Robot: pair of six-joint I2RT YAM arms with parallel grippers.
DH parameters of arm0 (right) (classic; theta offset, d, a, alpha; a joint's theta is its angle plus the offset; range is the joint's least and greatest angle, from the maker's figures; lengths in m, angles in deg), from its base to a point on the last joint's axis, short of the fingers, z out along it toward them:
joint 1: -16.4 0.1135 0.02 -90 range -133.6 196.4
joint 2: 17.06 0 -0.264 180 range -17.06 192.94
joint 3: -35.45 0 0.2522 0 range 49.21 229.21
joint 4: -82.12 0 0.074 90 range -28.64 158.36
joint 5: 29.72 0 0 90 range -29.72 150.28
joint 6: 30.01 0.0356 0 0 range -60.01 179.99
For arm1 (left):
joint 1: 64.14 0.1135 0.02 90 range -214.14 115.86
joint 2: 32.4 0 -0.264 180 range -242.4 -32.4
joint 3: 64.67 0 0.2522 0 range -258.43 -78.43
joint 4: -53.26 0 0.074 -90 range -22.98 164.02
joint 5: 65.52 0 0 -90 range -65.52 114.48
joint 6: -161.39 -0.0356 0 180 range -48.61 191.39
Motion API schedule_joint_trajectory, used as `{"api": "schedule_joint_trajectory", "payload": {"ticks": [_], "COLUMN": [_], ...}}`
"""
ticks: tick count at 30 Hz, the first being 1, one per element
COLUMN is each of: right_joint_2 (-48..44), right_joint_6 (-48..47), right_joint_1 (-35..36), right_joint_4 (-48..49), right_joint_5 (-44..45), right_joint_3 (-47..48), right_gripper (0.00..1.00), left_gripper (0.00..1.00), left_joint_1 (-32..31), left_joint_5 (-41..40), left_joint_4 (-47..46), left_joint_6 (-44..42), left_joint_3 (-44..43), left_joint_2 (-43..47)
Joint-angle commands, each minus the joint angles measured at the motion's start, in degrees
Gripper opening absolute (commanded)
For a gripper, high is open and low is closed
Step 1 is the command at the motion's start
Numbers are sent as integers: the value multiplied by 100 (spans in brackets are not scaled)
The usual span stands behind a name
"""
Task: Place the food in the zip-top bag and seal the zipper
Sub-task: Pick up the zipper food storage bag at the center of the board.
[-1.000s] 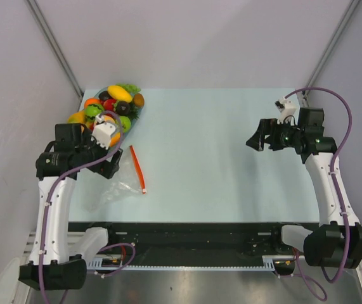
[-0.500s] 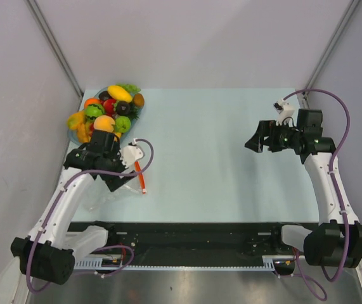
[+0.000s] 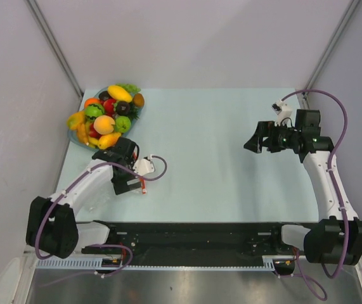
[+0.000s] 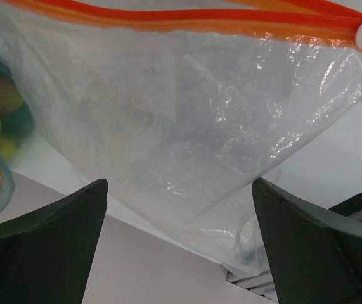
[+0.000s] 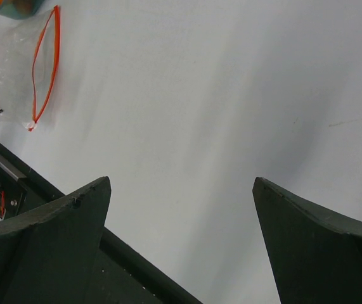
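The food (image 3: 108,117) is a pile of glossy toy fruits and vegetables in a bluish dish at the far left of the table. The clear zip-top bag (image 4: 187,114) lies flat and fills the left wrist view, with its red-orange zipper (image 4: 168,16) along the top. In the top view my left arm covers most of the bag, and only a short end of the zipper (image 3: 142,184) shows. My left gripper (image 4: 179,185) is open and empty just over the bag (image 3: 122,185). My right gripper (image 3: 252,142) is open and empty above the table's right side (image 5: 182,180).
The bluish dish (image 4: 6,180) shows at the left edge of the left wrist view, behind the bag. The right wrist view shows the bag far off with its zipper looped open (image 5: 44,69). The black rail (image 3: 193,231) runs along the near table edge.
My left arm has swung from beside the dish toward the near edge and folded down, bringing its open gripper over the bag. The right arm has barely moved.
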Motion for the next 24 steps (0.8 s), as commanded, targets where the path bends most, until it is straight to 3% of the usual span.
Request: {"api": "schedule_joint_trajectory", "payload": {"ticks": [1,2,4,5,7,8,10,14,19,24], "right_joint_2": [109,118,136,127,145,188,215,277,268,-57], "right_joint_6": [-69,-60,-42,-42,36,72,186,335,1037,2100], "right_joint_1": [70,70,79,87,105,105,105,122,175,490], "right_joint_4": [66,75,92,119,162,180,207,216,259,1172], "right_joint_5": [-122,-131,-192,-219,-228,-219,-192,-385,-938,-1273], "right_joint_3": [41,41,33,33,6,6,15,24,173,296], "right_gripper": [100,100,100,100,100,100,99,100,99,93], "left_gripper": [97,84,73,56,39,16,0,0,0,0], "left_joint_1": [-37,-37,-29,-37,-46,-55,-108,-160,-353,-1477], "left_joint_5": [-110,-57,144,250,618,707,840,1621,2386,1922], "left_joint_4": [-535,-500,-421,-272,-61,-17,54,187,-639,-1535], "left_joint_6": [-360,-395,-518,-562,-659,-685,-677,-459,464,1221], "left_joint_3": [112,103,51,16,-107,-143,-256,-608,-1013,-1004], "left_joint_2": [-301,-354,-425,-425,-355,-320,-198,224,1207,1570]}}
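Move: The zip-top bag lies flat under the open left gripper, its middle about 2 cm ahead, 1 cm to the left and 2 cm below. Its white slider is roughly 3 cm back and 6 cm right, also 2 cm below. The food bowl stands some 22 cm ahead and 6 cm left, its middle about 2 cm higher. From the right gripper the bag is around 45 cm left, 6 cm back and 16 cm down. Lower the left gripper the last 2 cm onto the bag and shut the fingers fully, pinching the film to the left of the orange zipper. Then lift about 12 cm from that low point while carrying the bag some 9 cm right, swinging the fingertips rightward and forward by about 30 degrees. Ease the open right gripper about 3 cm left, towards the bag. ##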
